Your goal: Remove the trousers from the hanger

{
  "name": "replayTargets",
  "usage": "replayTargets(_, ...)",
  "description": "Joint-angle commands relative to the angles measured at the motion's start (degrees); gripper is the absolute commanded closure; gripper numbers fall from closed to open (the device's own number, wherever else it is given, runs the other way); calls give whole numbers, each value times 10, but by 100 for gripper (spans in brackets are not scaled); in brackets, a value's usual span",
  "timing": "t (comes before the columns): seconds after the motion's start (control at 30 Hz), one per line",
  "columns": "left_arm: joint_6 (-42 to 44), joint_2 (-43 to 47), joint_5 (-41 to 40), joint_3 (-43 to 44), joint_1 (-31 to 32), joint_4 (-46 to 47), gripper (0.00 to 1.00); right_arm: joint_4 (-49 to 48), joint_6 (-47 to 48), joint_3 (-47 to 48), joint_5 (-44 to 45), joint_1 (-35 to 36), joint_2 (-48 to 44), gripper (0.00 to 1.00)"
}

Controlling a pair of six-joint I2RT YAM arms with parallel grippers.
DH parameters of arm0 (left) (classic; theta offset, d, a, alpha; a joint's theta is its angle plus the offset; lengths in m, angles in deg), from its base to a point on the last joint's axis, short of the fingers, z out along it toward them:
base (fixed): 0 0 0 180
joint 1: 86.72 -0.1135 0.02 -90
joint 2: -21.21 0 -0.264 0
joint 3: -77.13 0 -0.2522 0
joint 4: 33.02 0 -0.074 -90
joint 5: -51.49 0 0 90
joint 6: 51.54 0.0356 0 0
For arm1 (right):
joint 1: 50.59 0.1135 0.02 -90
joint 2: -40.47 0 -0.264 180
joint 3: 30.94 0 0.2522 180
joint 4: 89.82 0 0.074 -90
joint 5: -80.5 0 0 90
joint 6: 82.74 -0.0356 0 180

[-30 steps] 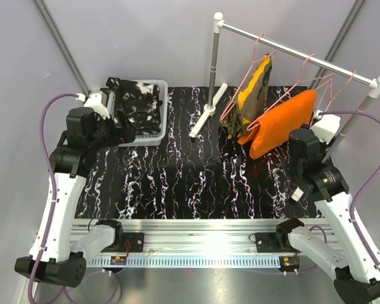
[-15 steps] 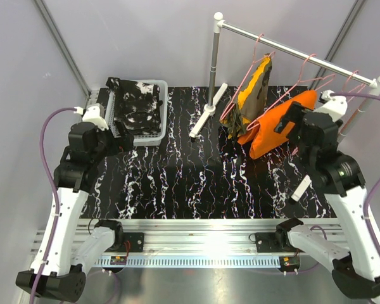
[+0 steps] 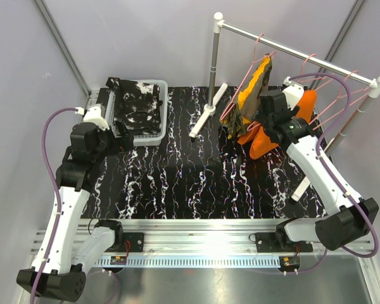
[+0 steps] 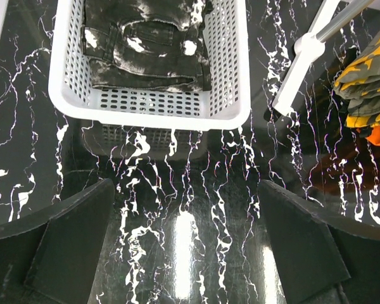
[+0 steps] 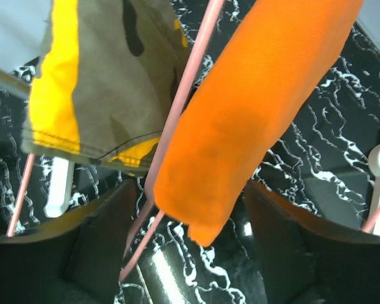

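The black speckled trousers (image 3: 137,104) lie in a white basket (image 3: 153,138) at the back left; they also show in the left wrist view (image 4: 145,44). The camouflage trousers (image 3: 252,92) and the plain orange trousers (image 3: 272,142) each hang on a pink hanger (image 5: 177,107) from the rail. My right gripper (image 3: 261,125) is open, and the lower end of the orange trousers (image 5: 259,114) hangs between its fingers (image 5: 190,247), with the camouflage pair (image 5: 107,82) to the left. My left gripper (image 3: 122,135) is open and empty above the table, just in front of the basket (image 4: 149,104).
The rack's rail (image 3: 297,54) runs from a post (image 3: 213,63) with a white foot (image 3: 202,119) at the back to the front right. Empty pink hangers (image 3: 342,95) hang at its right end. The right arm covers part of the orange trousers in the top view.
My right arm has swung up and left from the table's right side to the orange trousers. My left arm has barely moved.
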Motion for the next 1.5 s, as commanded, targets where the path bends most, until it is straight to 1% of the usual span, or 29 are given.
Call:
replayTargets(0.0,8,-5,1,-1,0,30,1,-42,-32,13,63,-2,-1,32)
replayTargets(0.03,8,-7,16,0,0,29,1,-48,-33,10,62,-2,-4,36)
replayTargets(0.07,8,-7,18,-1,0,29,1,-61,-31,5,59,-2,-4,43)
replayTargets(0.13,8,-8,21,-1,0,29,1,-64,-29,5,58,-2,-1,52)
replayTargets(0.17,8,-9,21,-1,0,29,1,-63,-26,8,57,-2,0,61)
replayTargets(0.23,8,-8,23,-2,0,30,1,-62,-23,11,55,-2,3,73)
replayTargets(0.27,8,-8,26,-2,0,29,1,-63,-22,11,53,-2,2,76)
replayTargets(0.3,9,-7,27,-3,0,29,1,-63,-22,12,49,-2,0,82)
replayTargets(0.33,9,-8,29,-3,0,30,1,-65,-22,11,47,-2,-3,84)
replayTargets(0.47,11,-7,35,-4,0,30,1,-70,-20,5,35,-2,-7,85)
replayTargets(0.5,11,-8,36,-4,0,30,1,-71,-19,4,35,-2,-7,84)
replayTargets(0.53,11,-8,39,-4,0,30,1,-72,-19,2,34,-2,-4,78)
replayTargets(0.6,11,-7,42,-4,0,31,1,-73,-18,-3,33,-2,3,71)
replayTargets(0.67,12,-8,44,-4,0,31,1,-72,-16,-3,32,-2,16,68)
replayTargets(0.73,12,-8,47,-5,0,31,1,-73,-16,-4,31,-2,28,67)
replayTargets(0.83,13,-6,51,-5,0,31,1,-81,-19,-11,28,-2,37,68)
replayTargets(0.97,14,-7,56,-5,0,32,1,-83,-19,-12,28,-2,42,78)
replayTargets(1.0,14,-6,55,-5,0,32,1,-86,-17,-13,31,-2,40,89)
replayTargets(1.03,14,-6,57,-5,0,32,1,-86,-13,-12,31,-2,33,97)
replayTargets(1.07,14,-5,57,-5,0,32,1,-86,-7,-7,31,-2,29,100)
replayTargets(1.2,14,-6,60,-5,0,32,1,-67,7,24,21,-2,6,100)
replayTargets(1.3,13,-5,78,-3,0,35,1,-50,17,54,-2,-2,-22,100)
replayTargets(1.47,14,15,149,-7,9,61,1,-26,48,108,-18,-2,-63,100)
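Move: For the right hand, the near, lower end of the pink hanger carrying the orange trousers lies about 2 cm ahead, 2 cm left and 2 cm below. The middle of the orange trousers is some 6 cm ahead, 5 cm right and 6 cm lower; the yellow camouflage garment hangs about 8 cm ahead, 6 cm left and 3 cm lower. From the idle left hand, that hanger end is roughly 42 cm right, 6 cm ahead and 2 cm lower. The right fingers end up pinching the pink hanger bar at its near end. Easing forward about 1 cm, they close most of the way, part slightly, then reach on forward and down about 2.5 cm and shut; keeping hold, the hand draws back and up some 3 cm. The open left hand drifts about 2.5 cm right, turning slightly clockwise. ##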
